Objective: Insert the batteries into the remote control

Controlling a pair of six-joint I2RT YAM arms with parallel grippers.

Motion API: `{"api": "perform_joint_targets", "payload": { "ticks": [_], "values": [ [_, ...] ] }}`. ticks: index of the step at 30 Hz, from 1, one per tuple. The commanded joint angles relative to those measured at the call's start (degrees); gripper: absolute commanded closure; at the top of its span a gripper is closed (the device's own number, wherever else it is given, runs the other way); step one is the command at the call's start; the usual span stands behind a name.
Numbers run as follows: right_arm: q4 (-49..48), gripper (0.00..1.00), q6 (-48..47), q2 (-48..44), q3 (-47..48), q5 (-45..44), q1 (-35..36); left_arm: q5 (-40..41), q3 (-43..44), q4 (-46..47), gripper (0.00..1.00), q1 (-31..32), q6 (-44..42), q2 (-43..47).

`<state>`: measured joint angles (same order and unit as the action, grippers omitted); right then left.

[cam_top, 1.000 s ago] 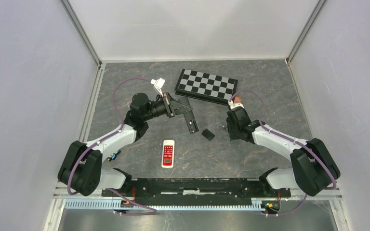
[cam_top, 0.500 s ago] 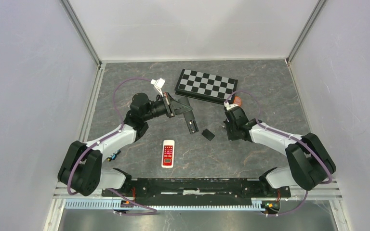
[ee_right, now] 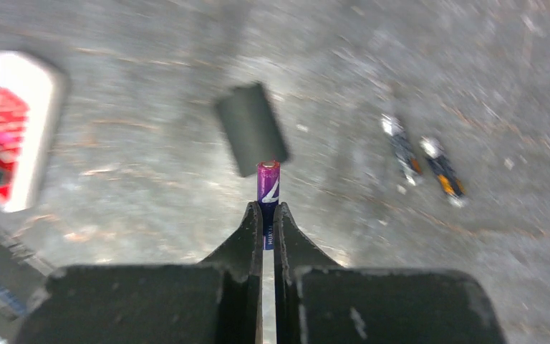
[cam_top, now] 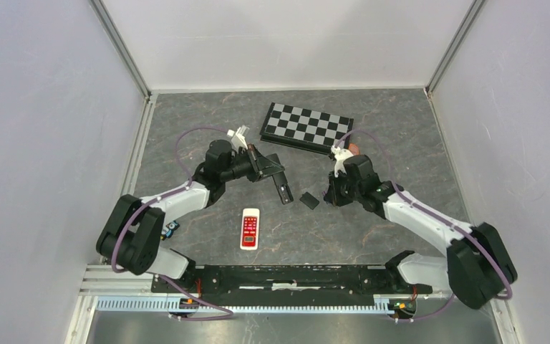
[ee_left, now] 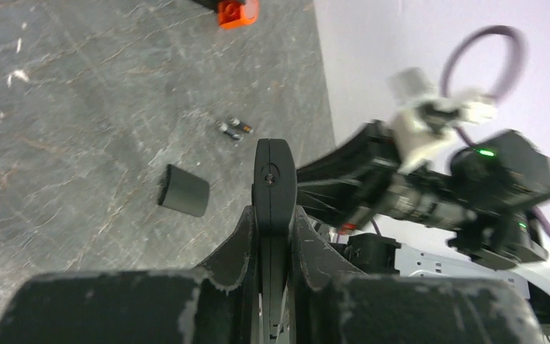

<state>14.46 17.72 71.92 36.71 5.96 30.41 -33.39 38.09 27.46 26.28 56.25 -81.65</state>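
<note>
My left gripper [ee_left: 273,215] is shut on the black remote control [ee_left: 273,168], which it holds edge-on above the table. From above, the remote [cam_top: 279,179] slants down and to the right from the left gripper [cam_top: 261,166]. A purple battery [ee_right: 268,178] stands up between the fingertips of my right gripper [ee_right: 268,209], which is shut on it. The right gripper [cam_top: 329,193] hovers just right of the loose black battery cover [cam_top: 309,200]. Two more batteries [ee_right: 421,159] lie side by side on the table, also in the left wrist view as batteries [ee_left: 235,129].
A second remote, white and red [cam_top: 250,228], lies near the front centre. A folded chessboard [cam_top: 306,127] sits at the back, with a small red object [cam_top: 354,149] by its right end. Walls close in the left and right sides.
The right gripper has shut on a battery and shifted left towards the cover. The left arm has swung the black remote slightly to the right and lower.
</note>
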Motion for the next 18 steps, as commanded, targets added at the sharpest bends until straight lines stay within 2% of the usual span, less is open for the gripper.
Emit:
{"api": "perform_joint_targets", "payload": {
  "ticks": [1,6,14,18],
  "values": [
    [-9.5,0.99,0.4,-8.1,-0.2,14.6,1.1,1.2,2.4,-0.6,0.98,0.4,1.6,-2.8],
    [-14.1,0.98,2.9,-10.9,-0.2,20.6,2.8,0.9,2.9,0.2,0.98,1.2,2.0,-3.6],
    [-8.5,0.98,5.3,-7.9,6.4,12.2,9.6,1.0,0.5,8.2,0.98,2.0,6.0,-3.4],
    [-9.3,0.97,6.5,-7.2,7.0,10.7,10.8,1.2,-0.1,9.2,0.98,2.2,6.5,-3.4]
  ]
}}
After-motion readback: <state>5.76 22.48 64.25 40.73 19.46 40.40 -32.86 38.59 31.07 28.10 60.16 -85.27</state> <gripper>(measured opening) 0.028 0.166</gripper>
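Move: The right hand holds a battery, and the open battery bay of the black remote control, held in the left fingers, lies about 13 cm to its left, 3 cm back and 8 cm higher. On the table 5 cm below the right hand lie the battery cover, 5 cm left and 2 cm ahead, two loose batteries, some 5 cm ahead and 4 cm right, and a white-red handset, about 24 cm left and 8 cm back. From the left hand the bay is roughly 5 cm back, 4 cm right and 3 cm down. The right hand, still pinching the battery with its purple end leading, climbs about 10 cm and goes as far to its left, drawing back some 3 cm in the later part, while its wrist turns nearly 30 degrees so that the fingers swing up and leftward and the battery comes to the open bay. The left hand keeps its grip on the remote control, dips it nearly 3 cm and raises it most of the way again, easing a little to the right towards the oncoming battery. ##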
